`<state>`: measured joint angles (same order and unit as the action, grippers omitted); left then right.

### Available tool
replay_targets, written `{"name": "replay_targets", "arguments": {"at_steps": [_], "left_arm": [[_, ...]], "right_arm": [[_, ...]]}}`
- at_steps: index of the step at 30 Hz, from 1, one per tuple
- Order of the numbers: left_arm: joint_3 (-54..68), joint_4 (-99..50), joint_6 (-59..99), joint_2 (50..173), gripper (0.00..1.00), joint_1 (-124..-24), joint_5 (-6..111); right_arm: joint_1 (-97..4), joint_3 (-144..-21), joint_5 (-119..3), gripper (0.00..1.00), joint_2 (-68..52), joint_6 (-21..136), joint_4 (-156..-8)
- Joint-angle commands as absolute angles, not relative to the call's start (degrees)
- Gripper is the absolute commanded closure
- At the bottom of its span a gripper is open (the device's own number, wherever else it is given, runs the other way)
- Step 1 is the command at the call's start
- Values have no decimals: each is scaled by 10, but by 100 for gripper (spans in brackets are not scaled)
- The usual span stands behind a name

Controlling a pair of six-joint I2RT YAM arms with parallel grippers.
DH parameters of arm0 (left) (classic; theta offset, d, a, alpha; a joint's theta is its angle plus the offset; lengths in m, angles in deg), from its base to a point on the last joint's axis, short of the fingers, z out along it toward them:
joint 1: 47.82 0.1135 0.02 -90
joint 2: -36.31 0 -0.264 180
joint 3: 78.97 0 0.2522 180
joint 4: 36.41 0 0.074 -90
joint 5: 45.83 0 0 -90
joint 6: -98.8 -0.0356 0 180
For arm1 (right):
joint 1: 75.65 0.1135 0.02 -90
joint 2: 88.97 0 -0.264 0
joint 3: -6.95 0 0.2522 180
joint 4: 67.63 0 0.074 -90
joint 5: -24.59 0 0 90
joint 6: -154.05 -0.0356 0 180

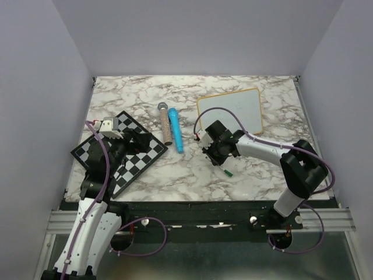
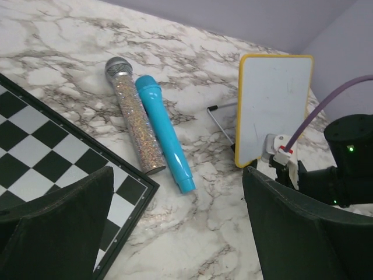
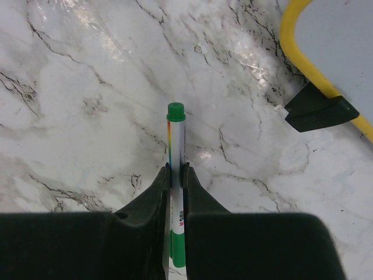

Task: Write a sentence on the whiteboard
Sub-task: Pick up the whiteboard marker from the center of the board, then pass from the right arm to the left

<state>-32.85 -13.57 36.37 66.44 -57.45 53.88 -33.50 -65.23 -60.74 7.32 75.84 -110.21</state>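
The whiteboard [image 1: 230, 111], white with a yellowish frame, lies at the back right of the marble table; no sentence shows on its face. My right gripper [image 1: 218, 149] hovers just in front of its near-left corner, shut on a white marker with green ends [image 3: 176, 134]. The marker sticks out past the fingertips of the right gripper [image 3: 176, 169] over bare marble, with the board's frame [image 3: 288, 41] and a black foot [image 3: 319, 108] to the upper right. My left gripper [image 1: 125, 137] stands open and empty above the chessboard, and the whiteboard [image 2: 273, 108] shows beyond the left gripper [image 2: 178, 172].
A black-and-white chessboard [image 1: 119, 153] lies at the left. A glittery microphone [image 1: 165, 123] and a blue microphone [image 1: 175, 130] lie side by side mid-table. White walls close in the table on three sides.
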Motion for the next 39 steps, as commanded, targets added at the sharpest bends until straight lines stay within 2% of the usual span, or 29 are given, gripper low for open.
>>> {"name": "replay_targets", "arguments": {"at_steps": [1,6,16,19,23,29,39], "left_arm": [[-344,-186,419,680,5,-609,605],[-366,-220,458,719,10,-694,597],[-480,-448,556,808,18,-882,544],[-484,-500,572,861,19,-938,509],[-453,-575,586,995,22,-997,487],[-409,-662,634,1154,23,-1029,463],[-336,-727,648,1270,25,-1048,494]], "right_arm": [[-354,-648,-543,99,45,776,-1107],[-367,-649,-507,99,30,774,-1107],[-419,-652,-368,99,-20,748,-1106],[-438,-649,-330,99,-32,728,-1099],[-457,-644,-291,99,-39,702,-1080],[-481,-634,-252,99,-50,675,-1064],[-494,-633,-209,99,-43,655,-1058]]}}
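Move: The marker is already in the right hand's closed fingers, its middle at the fingertips; the whiteboard's middle is some 17 cm ahead of that hand, 6 cm to its right and slightly higher. From the open left hand the marker lies about 28 cm to the right, level fore and aft, some 22 cm below. The blue microphone is roughly 14 cm ahead and 10 cm right of the left hand; the chessboard's middle is 5 cm ahead and 12 cm left. Sweeping right and down, the left hand crosses about 28 cm towards the marker while drawing back a little, turns clockwise some 35 degrees, tips down, and narrows its fingers slightly, staying open. The right hand keeps its grip, lifts the marker about 9 cm and rolls so its fingertips swing towards the left. ##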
